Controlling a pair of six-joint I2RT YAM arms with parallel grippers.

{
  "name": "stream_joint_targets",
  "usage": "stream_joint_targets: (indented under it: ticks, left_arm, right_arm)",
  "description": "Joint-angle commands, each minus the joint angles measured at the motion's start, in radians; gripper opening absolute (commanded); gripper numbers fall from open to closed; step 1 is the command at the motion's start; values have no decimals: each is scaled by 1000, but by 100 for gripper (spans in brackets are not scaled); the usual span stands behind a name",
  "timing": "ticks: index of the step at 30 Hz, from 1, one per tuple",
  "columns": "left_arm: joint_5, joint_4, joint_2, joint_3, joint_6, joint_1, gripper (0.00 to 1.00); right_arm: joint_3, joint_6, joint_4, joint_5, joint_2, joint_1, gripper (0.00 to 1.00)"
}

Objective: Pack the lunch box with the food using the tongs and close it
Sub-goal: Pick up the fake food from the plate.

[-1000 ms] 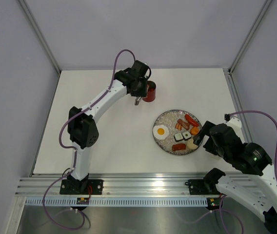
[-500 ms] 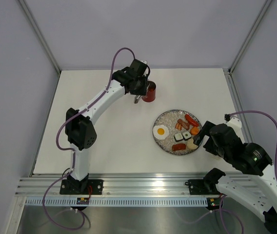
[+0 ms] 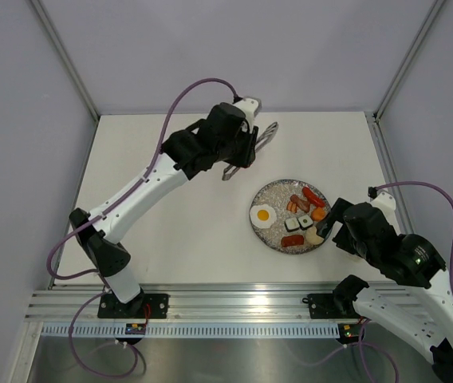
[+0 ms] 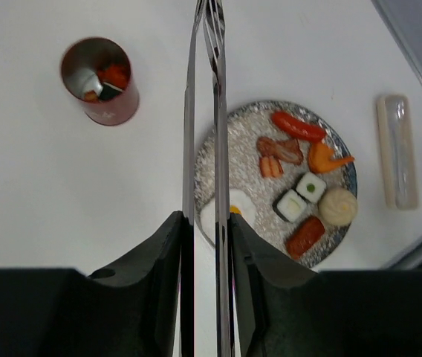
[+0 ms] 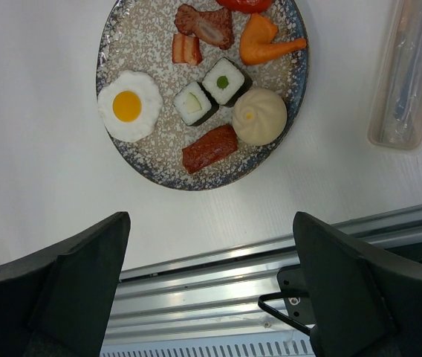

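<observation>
My left gripper point(image 4: 205, 223) is shut on the silver tongs point(image 4: 212, 111), which run straight up its view with both arms nearly together. The red lunch box point(image 4: 99, 80) stands open at the upper left of the tongs and holds a few pieces; in the top view the left arm hides it. The food lies on the speckled plate point(image 5: 151, 44): fried egg point(image 5: 128, 105), two sushi rolls point(image 5: 195, 103), bun point(image 5: 259, 115), sausage point(image 5: 209, 147), chicken wing. My right gripper point(image 5: 211, 253) hangs open at the plate's right edge, holding nothing.
A clear oblong case point(image 5: 411, 74) lies on the table right of the plate. The aluminium rail point(image 3: 226, 307) runs along the near edge. Grey walls enclose the white table point(image 3: 171, 223) on three sides.
The left arm has stretched out and risen from beside the lunch box, carrying the tongs toward the plate, and now covers the box in the top view. The right arm has not moved.
</observation>
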Motion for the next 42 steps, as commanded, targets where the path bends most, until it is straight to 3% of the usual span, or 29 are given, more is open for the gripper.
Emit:
stream_joint_targets:
  ticks: [1, 6, 14, 25, 42]
  left_arm:
    - [57, -11, -8, -89, 47, -69, 33]
    - [113, 18, -18, -207, 15, -157, 37]
    - [221, 127, 11, -336, -79, -201, 40]
    - [65, 121, 76, -309, -188, -252, 51]
    - [-66, 92, 203, -225, -240, -284, 52]
  right_arm:
    - [27, 21, 2, 27, -9, 8, 99]
    - [33, 20, -12, 31, -8, 6, 99]
    - [35, 21, -4, 28, -12, 8, 99]
    - [46, 9, 2, 24, -14, 6, 99]
    - [50, 1, -15, 22, -32, 8, 99]
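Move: The left hand, holding the tongs, is high over the table. The plate's middle lies about 6 cm back, 14 cm right and 31 cm below. On the plate, the fried egg is some 6 cm back and 5 cm right, the bacon 3 cm back and 14 cm right, and the cucumber roll 9 cm back and 14 cm right. The red cup stands 12 cm ahead and 1 cm left. From the right hand, the plate is about 12 cm ahead, 8 cm left and 20 cm below. The left hand lowers the tongs some 19 cm, swinging back and right over the plate, tipping down and opening. ##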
